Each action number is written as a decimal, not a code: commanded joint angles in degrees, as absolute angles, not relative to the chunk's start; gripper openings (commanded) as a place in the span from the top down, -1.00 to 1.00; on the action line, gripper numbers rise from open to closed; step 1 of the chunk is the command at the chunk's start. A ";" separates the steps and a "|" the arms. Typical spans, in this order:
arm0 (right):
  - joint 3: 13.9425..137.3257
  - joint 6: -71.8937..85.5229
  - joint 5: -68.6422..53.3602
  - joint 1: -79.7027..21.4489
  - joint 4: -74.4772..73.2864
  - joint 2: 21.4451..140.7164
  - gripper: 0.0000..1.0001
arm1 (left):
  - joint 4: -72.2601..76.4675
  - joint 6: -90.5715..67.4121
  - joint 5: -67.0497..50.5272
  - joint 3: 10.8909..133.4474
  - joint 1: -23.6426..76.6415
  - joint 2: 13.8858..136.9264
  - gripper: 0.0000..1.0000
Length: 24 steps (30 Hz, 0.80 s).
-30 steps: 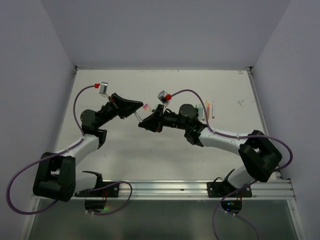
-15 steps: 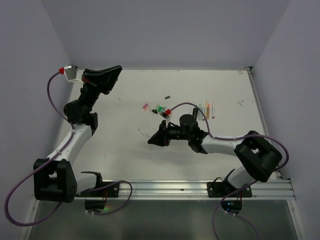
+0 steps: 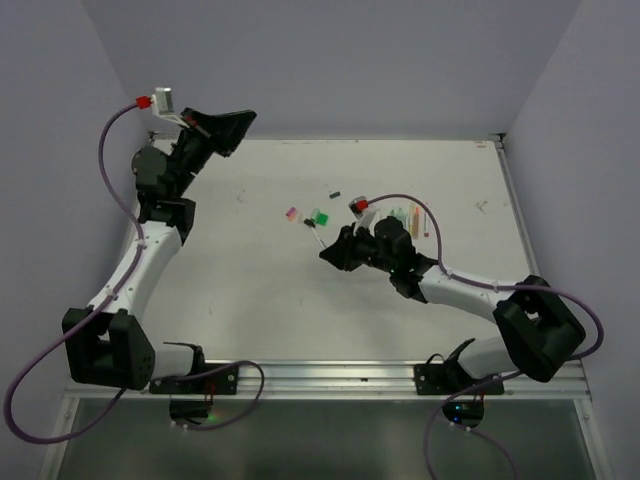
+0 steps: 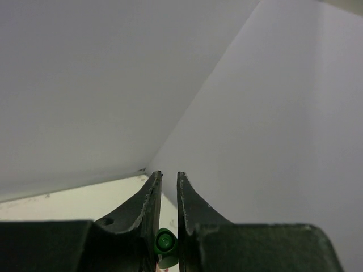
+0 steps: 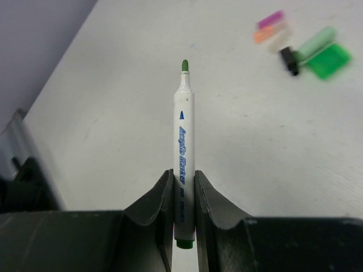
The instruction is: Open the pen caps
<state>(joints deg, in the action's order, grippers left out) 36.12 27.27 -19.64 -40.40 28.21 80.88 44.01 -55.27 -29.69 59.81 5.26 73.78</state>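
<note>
My right gripper is shut on a white marker pen, whose bare green tip points away from the jaws. From above, this gripper hangs over the middle of the table, and the pen sticks out toward the loose caps. My left gripper is shut on a dark green pen cap deep between its fingers. It is raised high at the back left. Pink, bright green and black caps lie on the table.
Several more pens lie side by side at the right, behind the right arm. A small dark cap lies further back. Purple-grey walls close in the white table on three sides; the left gripper is near the back left corner.
The two grippers met at the table's middle with the pen between them. The left arm has since swung up to the back left corner with the cap; the right gripper kept the pen.
</note>
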 commanded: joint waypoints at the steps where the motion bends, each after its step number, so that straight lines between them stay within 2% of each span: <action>1: 41.04 26.19 1.90 -40.17 15.14 78.13 1.00 | 15.61 -41.17 -28.50 65.29 9.39 79.09 1.00; 2: 41.74 26.28 9.24 -40.17 11.81 78.22 1.00 | 12.95 -39.65 -27.00 66.09 10.54 80.32 1.00; 5: 43.85 27.51 20.17 -39.64 7.40 79.27 1.00 | 2.31 -34.29 -20.41 70.91 16.07 86.29 1.00; 9: 47.53 29.26 29.07 -38.24 3.78 82.77 1.00 | -8.25 -31.47 -14.16 78.46 22.22 95.08 1.00; 18: 57.29 30.94 32.96 -34.55 0.18 95.79 1.00 | -16.51 -29.18 -3.53 88.66 31.80 113.09 1.00; 24: 61.16 29.71 30.15 -32.26 0.18 102.48 1.00 | -17.14 -28.74 2.19 92.19 35.41 119.17 1.00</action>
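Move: The bright green cap on the table, beside which the left gripper's held green cap is coming down, lies about 6 cm ahead of the left hand, 14 cm to its right and some 44 cm below; the dark green cap is about 7 cm farther out and 4 cm right of the bright one. The right hand's held marker heads for the uncapped row: its nearest thin white marker is roughly 17 cm ahead, 15 cm right and 13 cm below, the black highlighter 3 cm right of that. Swing the left gripper, still pinching its cap, steeply down some 37 cm and about 18 cm right towards the loose caps, tipping its fingers from pointing up to slanting down. Meanwhile carry the uncapped marker in the right gripper forward and right, sinking later, and turn it clockwise until it points ahead beside the row; keep both grips shut. ##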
